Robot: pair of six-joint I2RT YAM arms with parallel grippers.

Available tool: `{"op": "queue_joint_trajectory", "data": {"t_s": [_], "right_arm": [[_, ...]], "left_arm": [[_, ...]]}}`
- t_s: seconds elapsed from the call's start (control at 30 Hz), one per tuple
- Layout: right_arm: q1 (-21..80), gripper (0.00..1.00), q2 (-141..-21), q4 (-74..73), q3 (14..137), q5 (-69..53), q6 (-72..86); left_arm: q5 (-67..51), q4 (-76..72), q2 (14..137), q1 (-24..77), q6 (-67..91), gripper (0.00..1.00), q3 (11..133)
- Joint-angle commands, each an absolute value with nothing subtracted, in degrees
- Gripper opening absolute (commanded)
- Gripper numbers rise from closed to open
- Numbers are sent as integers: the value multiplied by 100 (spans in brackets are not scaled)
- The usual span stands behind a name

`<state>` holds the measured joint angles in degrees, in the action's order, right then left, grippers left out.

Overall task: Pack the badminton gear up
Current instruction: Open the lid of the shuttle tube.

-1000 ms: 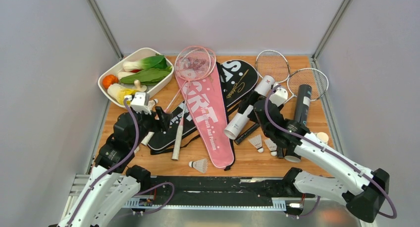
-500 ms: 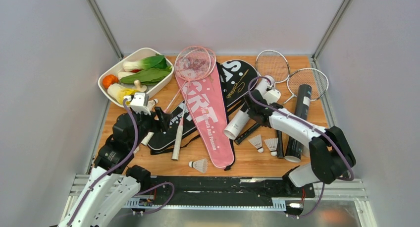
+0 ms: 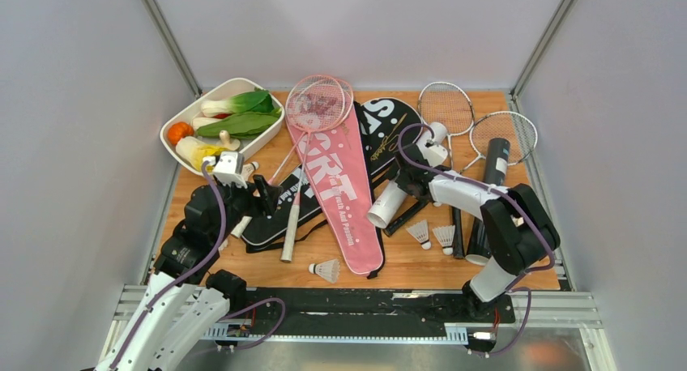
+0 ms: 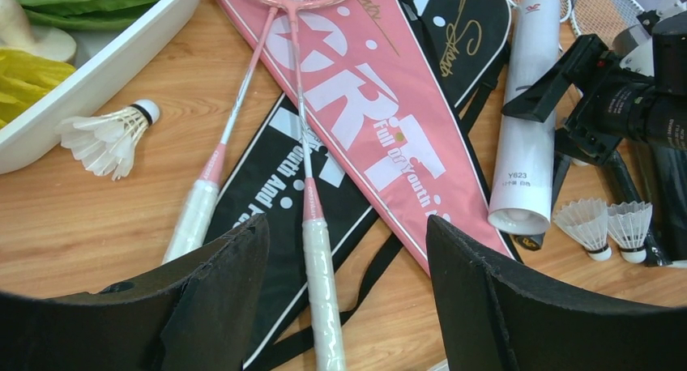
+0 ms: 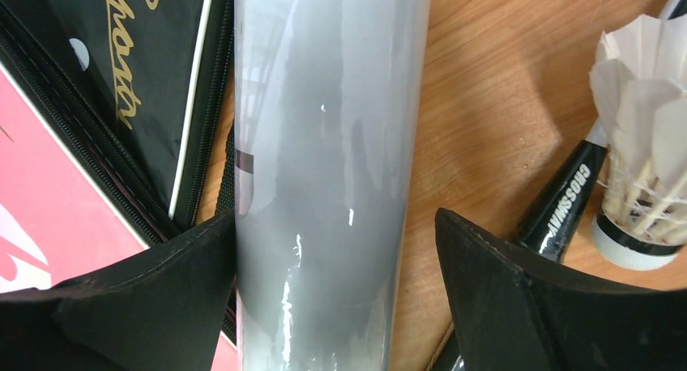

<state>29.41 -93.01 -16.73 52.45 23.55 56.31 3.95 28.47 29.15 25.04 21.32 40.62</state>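
A pink "SPORT" cover (image 3: 336, 185) overlaps a black cover (image 3: 381, 132), with pink rackets (image 3: 316, 104) across them. My left gripper (image 4: 347, 225) hangs open above one pink racket's white grip (image 4: 320, 274), not touching it. A white tube (image 3: 393, 194) lies beside the pink cover. My right gripper (image 5: 336, 217) is open astride this white tube (image 5: 324, 144): the left finger is against it and the right finger stands off. A black tube (image 3: 488, 193) and silver rackets (image 3: 445, 104) lie to the right. Shuttlecocks (image 3: 326, 269) (image 3: 420, 232) (image 3: 444, 235) rest near the front.
A white dish (image 3: 174, 148) of vegetables sits at the back left, with one shuttlecock (image 4: 105, 136) beside it. A black racket handle (image 5: 563, 205) and a shuttlecock (image 5: 640, 176) lie close to the right of the white tube. Enclosure walls border the table.
My right arm has come down from above the white tube and now straddles it. The left arm has not moved.
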Motion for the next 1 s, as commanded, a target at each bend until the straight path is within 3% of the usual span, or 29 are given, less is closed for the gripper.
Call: {"op": "queue_joint_trajectory", "data": {"t_s": [0.0,0.17,0.47,0.67,0.97], "right_arm": [[2863,89,-9510,-1415,5285,2267,5466],[2814,79,-9628,-1312,5290,2170,5404],[2804,51,-8917,-1275,5405,2164,4770],[2831,44,-8194,-1176,5426,1675,4024],[3509,42,-6771,935,4609,-418,2589]], "left_arm": [[331,2698,2925,2520,2091,78,4030],[264,2660,2922,2518,2057,78,4002],[121,2607,2814,2516,2059,74,3933],[59,2679,2795,2518,2238,73,4026],[-1119,1795,3644,2520,2951,78,4976]]}}
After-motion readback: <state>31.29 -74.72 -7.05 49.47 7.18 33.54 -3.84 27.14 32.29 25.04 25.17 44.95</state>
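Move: The shuttle tube already lies between the right hand's open fingers, its middle about 1 cm ahead, 1 cm to the right and some 2 cm below. A black racket handle lies about 13 cm back and 1 cm right. The nearer shuttlecock is roughly 18 cm back and 5 cm right, the second about 20 cm back and 12 cm right. From the left hand, the tube is roughly 42 cm right, 10 cm ahead and 21 cm below. Down a last centimetre or so, the right hand closes its fingers around the middle of the shuttle tube, then lifts it about 12 cm, swinging left towards the bags late on while turning some 30 degrees counter-clockwise and tipping its fingers up. The open left hand waits, then starts up and to the right, about 3 cm each way. ##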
